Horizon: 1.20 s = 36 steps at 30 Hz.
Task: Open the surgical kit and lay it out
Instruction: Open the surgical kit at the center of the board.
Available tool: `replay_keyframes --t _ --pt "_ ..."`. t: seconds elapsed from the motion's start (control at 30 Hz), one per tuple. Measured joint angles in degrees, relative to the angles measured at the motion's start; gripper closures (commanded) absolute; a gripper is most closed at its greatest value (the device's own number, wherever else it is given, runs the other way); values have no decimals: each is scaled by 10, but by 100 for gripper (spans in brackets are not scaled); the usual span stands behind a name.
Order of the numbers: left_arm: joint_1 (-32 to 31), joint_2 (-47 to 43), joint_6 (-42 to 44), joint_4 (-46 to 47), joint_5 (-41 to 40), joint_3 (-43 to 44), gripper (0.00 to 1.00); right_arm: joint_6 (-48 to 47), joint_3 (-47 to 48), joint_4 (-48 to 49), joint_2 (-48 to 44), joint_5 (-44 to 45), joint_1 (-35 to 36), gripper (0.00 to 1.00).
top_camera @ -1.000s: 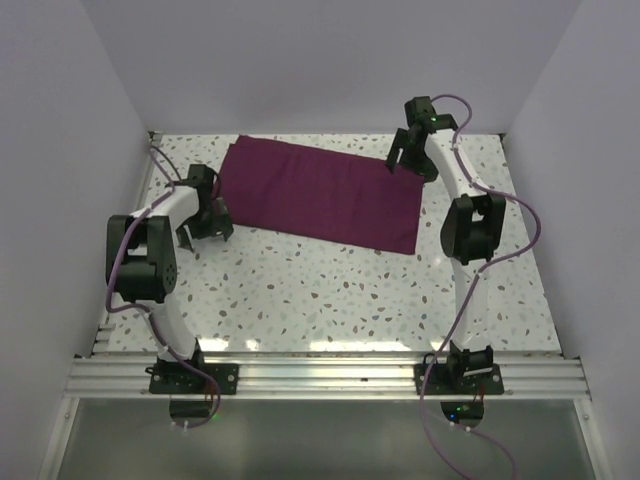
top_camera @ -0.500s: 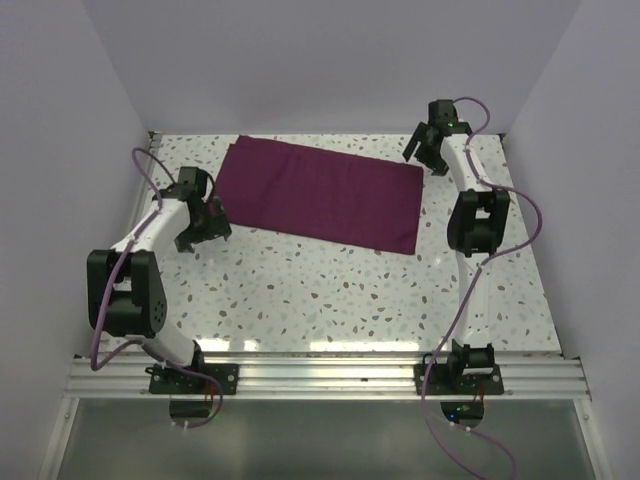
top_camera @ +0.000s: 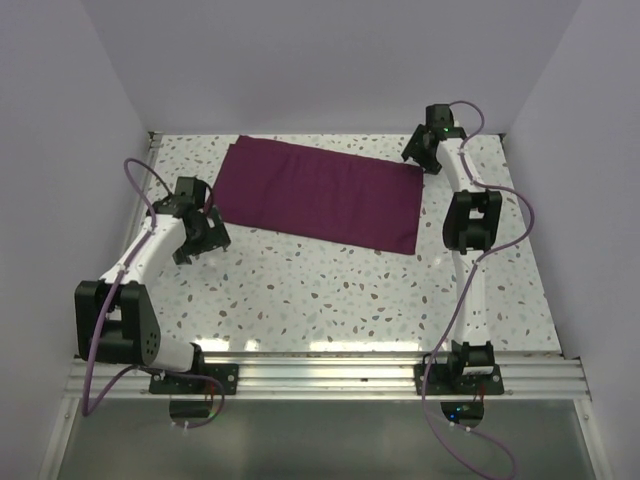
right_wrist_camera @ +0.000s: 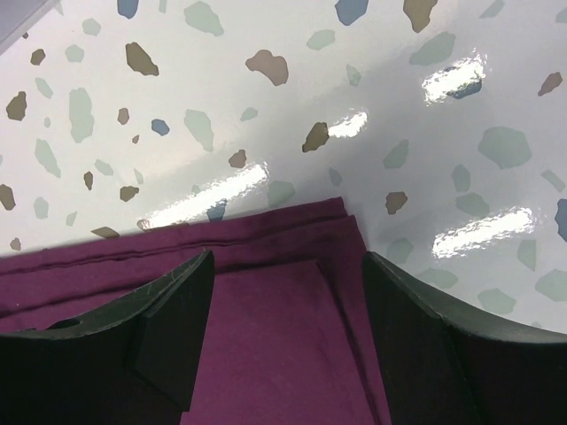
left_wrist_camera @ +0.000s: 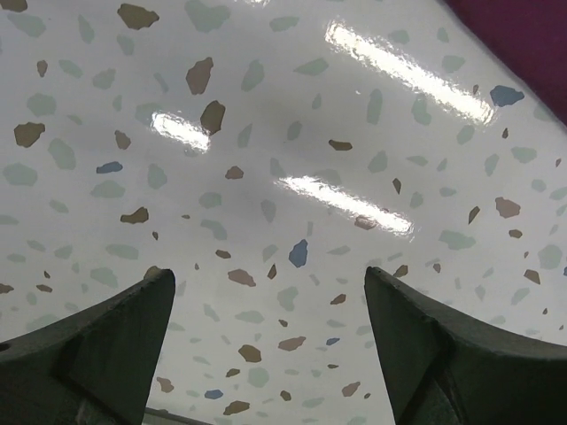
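The surgical kit shows as a folded dark purple cloth wrap (top_camera: 320, 195) lying flat across the far half of the table; nothing of its contents can be seen. My right gripper (top_camera: 422, 153) hovers at the wrap's far right corner. In the right wrist view its open jaws straddle that layered corner (right_wrist_camera: 283, 292), with nothing pinched between them. My left gripper (top_camera: 200, 232) sits just off the wrap's near left corner, jaws open over bare speckled table (left_wrist_camera: 270, 274). Only a sliver of the wrap (left_wrist_camera: 532, 35) reaches the top right of the left wrist view.
The speckled white tabletop (top_camera: 330, 290) is boxed in by pale walls at the left, back and right. A metal rail (top_camera: 320, 378) carrying both arm bases runs along the near edge. Purple cables loop beside each arm.
My right gripper lowered at the wrap's far right corner and its jaws narrowed somewhat. The left arm rose, with its gripper shifting slightly toward the near side.
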Motion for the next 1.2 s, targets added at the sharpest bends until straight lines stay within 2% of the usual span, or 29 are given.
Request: replay_keyframes --t 0.53,0.73,0.83,0.87,0.97,1.2 --pt "-5 -26 -14 -15 -12 -37 9 15 -4 12 0 -9 0 42" --pt "-6 -35 -14 -19 -19 -46 9 16 -28 21 0 -11 4 50" --pt "-6 -35 -14 -21 -23 -46 9 16 -36 31 0 -10 5 60" --pt "-6 -35 -13 -20 -24 -47 9 16 -38 35 -1 -9 5 67" --pt "-6 -36 -13 -21 -26 -49 9 16 -48 43 -4 -8 5 81" --pt "-6 -36 -9 -20 -26 -51 9 14 -54 45 -7 -6 8 98"
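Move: The surgical kit's far right corner lies almost under the right fingertips: level with them ahead, about 1 cm left and 2 cm below. Counted from the right hand, the kit's middle is roughly 29 cm left and 10 cm back, and its near right corner some 29 cm back and 5 cm left. From the left hand, the far right corner is about 33 cm ahead, 55 cm right and 8 cm below. Lower the right gripper about 2 cm onto the kit's far right corner, easing 1 cm left, while narrowing the fingers slowly; once down, close them nearly shut to pinch the cloth just inside the corner. Meanwhile draw the empty left gripper back some 3 cm and slightly down, away from the kit, with its fingers still wide open. ##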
